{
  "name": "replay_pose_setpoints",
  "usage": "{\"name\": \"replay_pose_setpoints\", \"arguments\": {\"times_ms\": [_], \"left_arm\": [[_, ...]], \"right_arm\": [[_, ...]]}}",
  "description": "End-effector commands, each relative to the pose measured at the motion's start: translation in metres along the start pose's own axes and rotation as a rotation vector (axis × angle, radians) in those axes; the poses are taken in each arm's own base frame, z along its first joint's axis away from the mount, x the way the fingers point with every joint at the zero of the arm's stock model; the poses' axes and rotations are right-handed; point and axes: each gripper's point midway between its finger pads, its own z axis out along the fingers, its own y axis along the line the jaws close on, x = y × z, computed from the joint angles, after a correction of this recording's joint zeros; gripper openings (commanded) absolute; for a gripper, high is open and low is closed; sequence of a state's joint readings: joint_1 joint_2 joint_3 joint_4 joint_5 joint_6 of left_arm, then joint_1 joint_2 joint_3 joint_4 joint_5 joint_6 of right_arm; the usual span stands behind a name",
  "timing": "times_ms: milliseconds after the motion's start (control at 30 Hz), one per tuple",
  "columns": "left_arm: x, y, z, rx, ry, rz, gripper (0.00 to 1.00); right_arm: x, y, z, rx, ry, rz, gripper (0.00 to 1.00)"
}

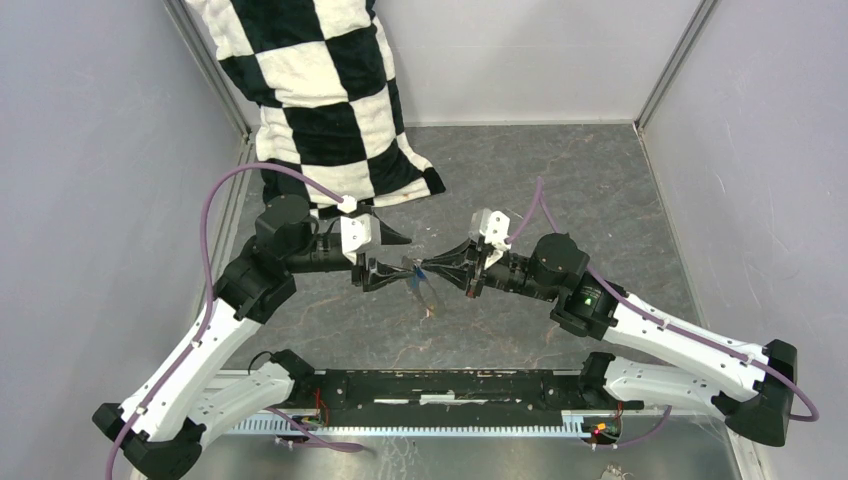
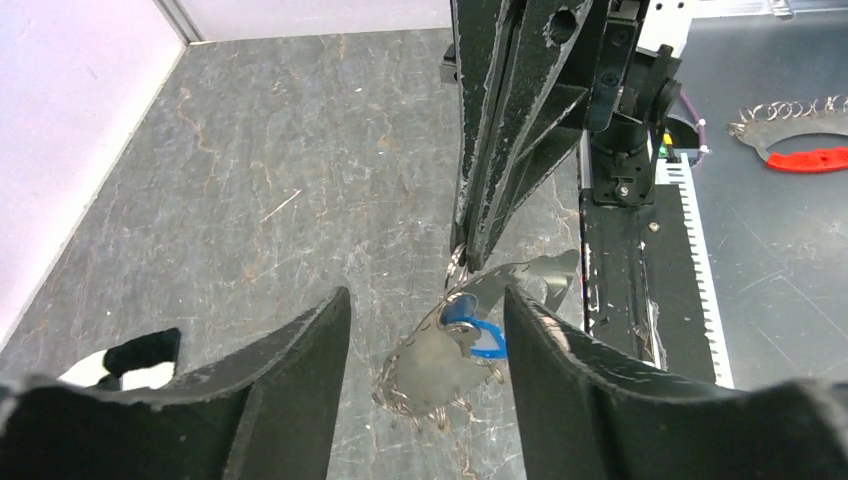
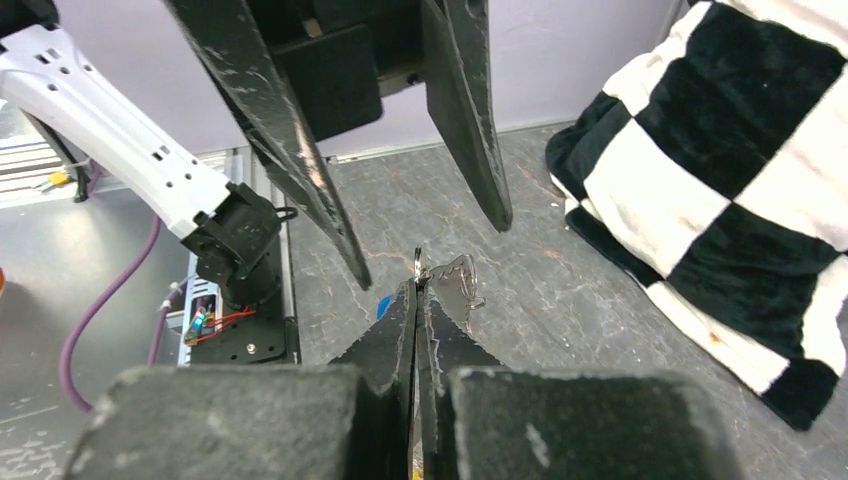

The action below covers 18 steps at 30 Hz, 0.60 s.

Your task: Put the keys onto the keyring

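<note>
My right gripper is shut on the keyring, pinching the thin silver wire at its top. The floppy loop hangs below the tips, above the grey floor. A key with a blue head hangs on the wire just under that pinch. A small golden bit shows at the loop's low end; I cannot tell if it is threaded on. My left gripper faces the right one, open, its fingers standing either side of the blue key without touching it.
A black-and-white checkered cloth lies at the back left, close behind the left arm. Pale walls close in on three sides. The arms' base rail runs along the near edge. A red-handled tool lies beyond that rail.
</note>
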State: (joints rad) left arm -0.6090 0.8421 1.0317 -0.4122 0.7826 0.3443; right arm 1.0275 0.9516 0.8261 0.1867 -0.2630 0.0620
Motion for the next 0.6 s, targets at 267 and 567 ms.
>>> {"name": "replay_pose_setpoints", "arguments": {"times_ms": [267, 567], "left_arm": [[-0.029, -0.022, 0.001, 0.142, -0.084, -0.026, 0.12], [-0.016, -0.011, 0.001, 0.066, -0.037, -0.049, 0.02]], "right_arm": [[-0.03, 0.013, 0.004, -0.08, -0.092, -0.019, 0.0], [-0.035, -0.004, -0.011, 0.024, -0.05, -0.056, 0.54]]}}
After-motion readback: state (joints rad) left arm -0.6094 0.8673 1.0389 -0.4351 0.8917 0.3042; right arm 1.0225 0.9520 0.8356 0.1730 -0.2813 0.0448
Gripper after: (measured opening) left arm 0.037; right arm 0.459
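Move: The keyring's top loop, held in the right fingertips, lies about 1 cm back, 2 cm to the right and 1 cm below the left hand's point, between its open jaws. From the left hand, the keyring plate hangs roughly 3 cm back, 2 cm right and 7 cm down, and the blue key tag about 3 cm back, 2 cm right and 4 cm below. For the right hand, that loop is level with it, some 1 cm to its left. Backwards by about 2 cm, edging slightly right, the left hand brings its jaws around the keyring's top loop and shuts them on it, turning some 5 degrees clockwise. The right hand keeps its grip while easing back about 1 cm, then opens to nearly half, lets go of the loop and drifts forward again. ##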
